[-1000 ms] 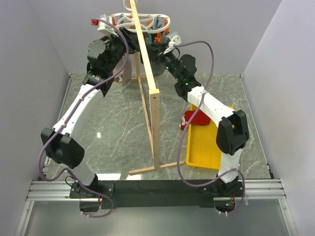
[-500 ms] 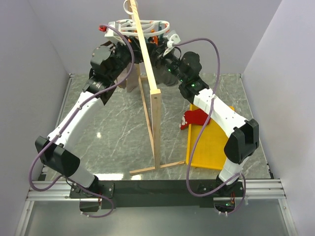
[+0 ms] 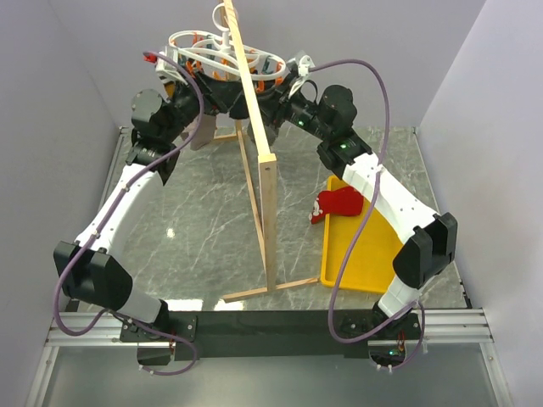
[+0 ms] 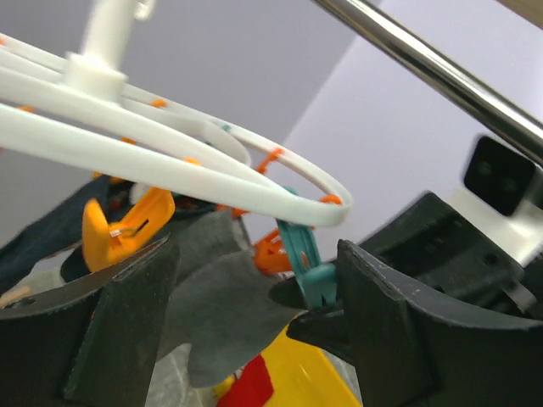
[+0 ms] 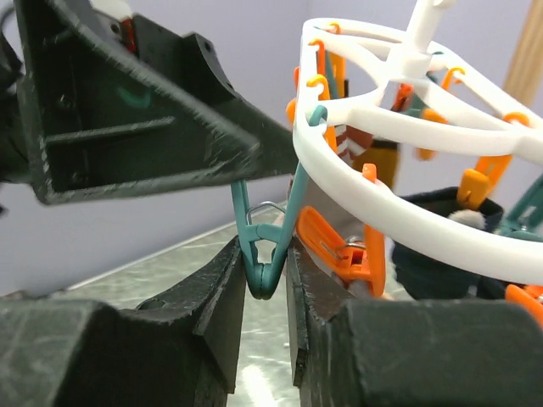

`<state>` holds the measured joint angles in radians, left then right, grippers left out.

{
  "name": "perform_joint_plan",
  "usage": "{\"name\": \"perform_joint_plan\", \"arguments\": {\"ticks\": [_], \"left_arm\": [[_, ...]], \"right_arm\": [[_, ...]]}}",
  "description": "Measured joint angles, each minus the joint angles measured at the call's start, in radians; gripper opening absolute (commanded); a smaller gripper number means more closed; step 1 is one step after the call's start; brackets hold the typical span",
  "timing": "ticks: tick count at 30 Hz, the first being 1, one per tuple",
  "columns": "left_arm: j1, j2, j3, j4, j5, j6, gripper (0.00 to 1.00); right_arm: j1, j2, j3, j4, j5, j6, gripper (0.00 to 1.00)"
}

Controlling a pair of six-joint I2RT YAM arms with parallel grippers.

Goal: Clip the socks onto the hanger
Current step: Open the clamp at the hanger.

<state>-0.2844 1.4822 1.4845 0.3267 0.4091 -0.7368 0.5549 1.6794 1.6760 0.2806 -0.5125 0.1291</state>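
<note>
The white hanger (image 3: 222,52) with orange and teal clips hangs at the back, by the wooden rack's top bar. My right gripper (image 5: 265,254) is shut on a teal clip (image 5: 270,229) that dangles from the hanger's outer ring (image 5: 373,199). My left gripper (image 4: 254,280) stands open just below the rings (image 4: 212,174); the same teal clip (image 4: 307,263) is near its right finger (image 4: 399,331), and nothing is gripped. The red socks (image 3: 336,203) lie over the yellow tray's left edge, far below both grippers. A corner of red sock (image 4: 254,386) shows under the left jaws.
A tall wooden rack (image 3: 265,182) stands between the arms, its bar running to the back. The yellow tray (image 3: 365,254) lies at the right. A grey sock (image 4: 216,318) and dark socks (image 5: 441,246) hang from other clips. Grey walls close in on the sides.
The left gripper has opened wider, and it has moved down slightly. The hanger has shifted left and tilted. The right arm has risen while still holding the teal clip. The red socks have not moved.
</note>
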Motion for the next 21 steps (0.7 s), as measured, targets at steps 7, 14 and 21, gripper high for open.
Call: {"name": "perform_joint_plan", "arguments": {"ticks": [7,14,21], "left_arm": [[0.015,-0.019,-0.118,0.217,0.151,-0.098,0.81],[0.053,-0.008,-0.179,0.472,0.254,-0.243,0.80],[0.056,0.023,-0.178,0.596,0.306,-0.317,0.81]], "right_arm": [[-0.021,0.000,0.000,0.003,-0.085,0.105,0.01],[-0.035,0.000,0.001,0.023,-0.154,0.212,0.01],[-0.041,0.011,0.013,0.037,-0.203,0.294,0.00]]}}
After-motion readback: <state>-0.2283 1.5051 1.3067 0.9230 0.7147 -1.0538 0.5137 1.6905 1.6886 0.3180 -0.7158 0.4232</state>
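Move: The left hand, open, has the teal clip almost at its fingertips, about 3 cm to its right, 1 cm ahead and level in height. The nearest orange clip is roughly 5 cm ahead and 1 cm left, slightly lower; the hanger's hub is some 9 cm ahead, 3 cm left and 5 cm up. The right hand already pinches the teal clip's lower end, with the clip's middle about 1 cm ahead, 1 cm left and 2 cm above its hand point. The left hand draws back about 5 cm, its open fingers swinging some 20 degrees clockwise and tipping upward, so that it comes to face the teal clip and the right gripper across from it, without closing. Meanwhile the right hand keeps its pinch on the clip's lower end and eases it back about 3 cm, turning counter-clockwise and rolling as it goes. ##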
